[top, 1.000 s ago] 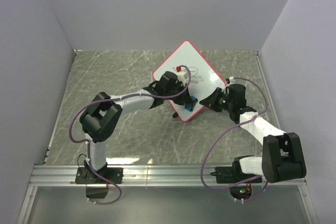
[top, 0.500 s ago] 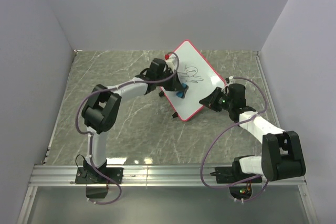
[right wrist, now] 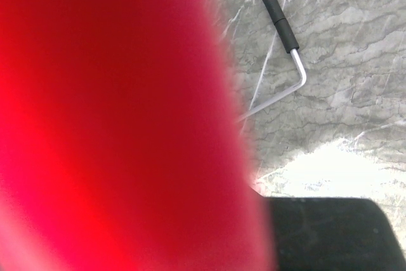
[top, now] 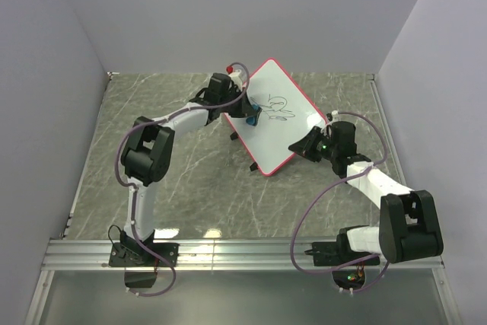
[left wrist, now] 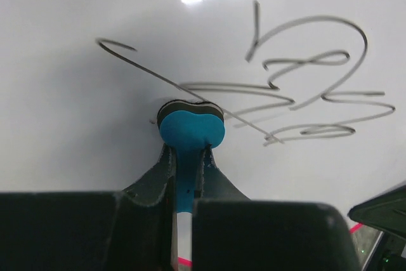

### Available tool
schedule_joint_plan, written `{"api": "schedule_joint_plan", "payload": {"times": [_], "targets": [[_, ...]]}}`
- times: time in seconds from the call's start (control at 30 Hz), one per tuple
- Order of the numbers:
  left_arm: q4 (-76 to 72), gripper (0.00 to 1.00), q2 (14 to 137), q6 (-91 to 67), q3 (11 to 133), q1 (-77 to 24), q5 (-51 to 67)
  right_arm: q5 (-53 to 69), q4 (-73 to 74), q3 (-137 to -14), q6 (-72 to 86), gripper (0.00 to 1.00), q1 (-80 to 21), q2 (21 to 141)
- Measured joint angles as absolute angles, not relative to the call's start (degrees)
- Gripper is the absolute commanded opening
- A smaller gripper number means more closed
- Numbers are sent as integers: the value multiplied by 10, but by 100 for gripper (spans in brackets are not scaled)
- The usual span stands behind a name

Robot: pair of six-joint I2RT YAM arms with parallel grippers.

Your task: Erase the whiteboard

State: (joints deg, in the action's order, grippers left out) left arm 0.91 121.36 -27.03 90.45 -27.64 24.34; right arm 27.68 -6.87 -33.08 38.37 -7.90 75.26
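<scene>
The whiteboard, white with a pink-red frame, stands cornerwise at the table's middle back. Black marker scribbles cross its upper part, and they are large in the left wrist view. My left gripper is shut on a small blue eraser, whose pad presses on the board at the scribbles' left end. My right gripper is shut on the board's lower right edge. In the right wrist view the frame is a red blur beside one dark finger.
A thin wire leg with a black foot lies on the grey marble table under the board. Pale walls close in the left, back and right. An aluminium rail runs along the near edge by the arm bases.
My left gripper has carried the eraser from the board's lower part up and to the left, uncovering the scribbles. The right gripper has kept its hold on the board's edge.
</scene>
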Motion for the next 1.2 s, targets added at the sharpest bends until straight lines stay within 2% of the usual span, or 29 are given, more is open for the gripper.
{"api": "schedule_joint_plan", "payload": {"times": [0.4,0.67,0.93,1.2], "targets": [[25,0,1157,-255,870,-415,218,281,-74,-331,385,0,-77,761],[90,0,1231,-247,997,-333,254,283,-77,-339,383,0,-77,771],[142,0,1332,-244,1139,-227,198,287,-72,-345,379,0,-77,771],[131,0,1330,-228,1117,-213,170,290,-65,-354,373,0,-79,776]]}}
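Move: The eraser is already in my left hand, down on the board; the middle of the scribble lies about 9 cm to this hand's right and 3 cm farther out. The board's left corner is some 10 cm to its left and 2 cm ahead, and the nearer black clip 9 cm back and 6 cm left, slightly lower. From my right hand, which already holds the board's near right edge, the scribble is about 18 cm ahead and 7 cm left. Keeping my grip on the eraser, I sweep my left hand back and to the right about 13 cm across the board just on the near side of the scribble, then reverse into a longer stroke of some 24 cm forward and left, ending close to the board's far-left edge; the wrist turns slightly clockwise, then counter-clockwise with the return. My right hand keeps hold of the board's edge. ##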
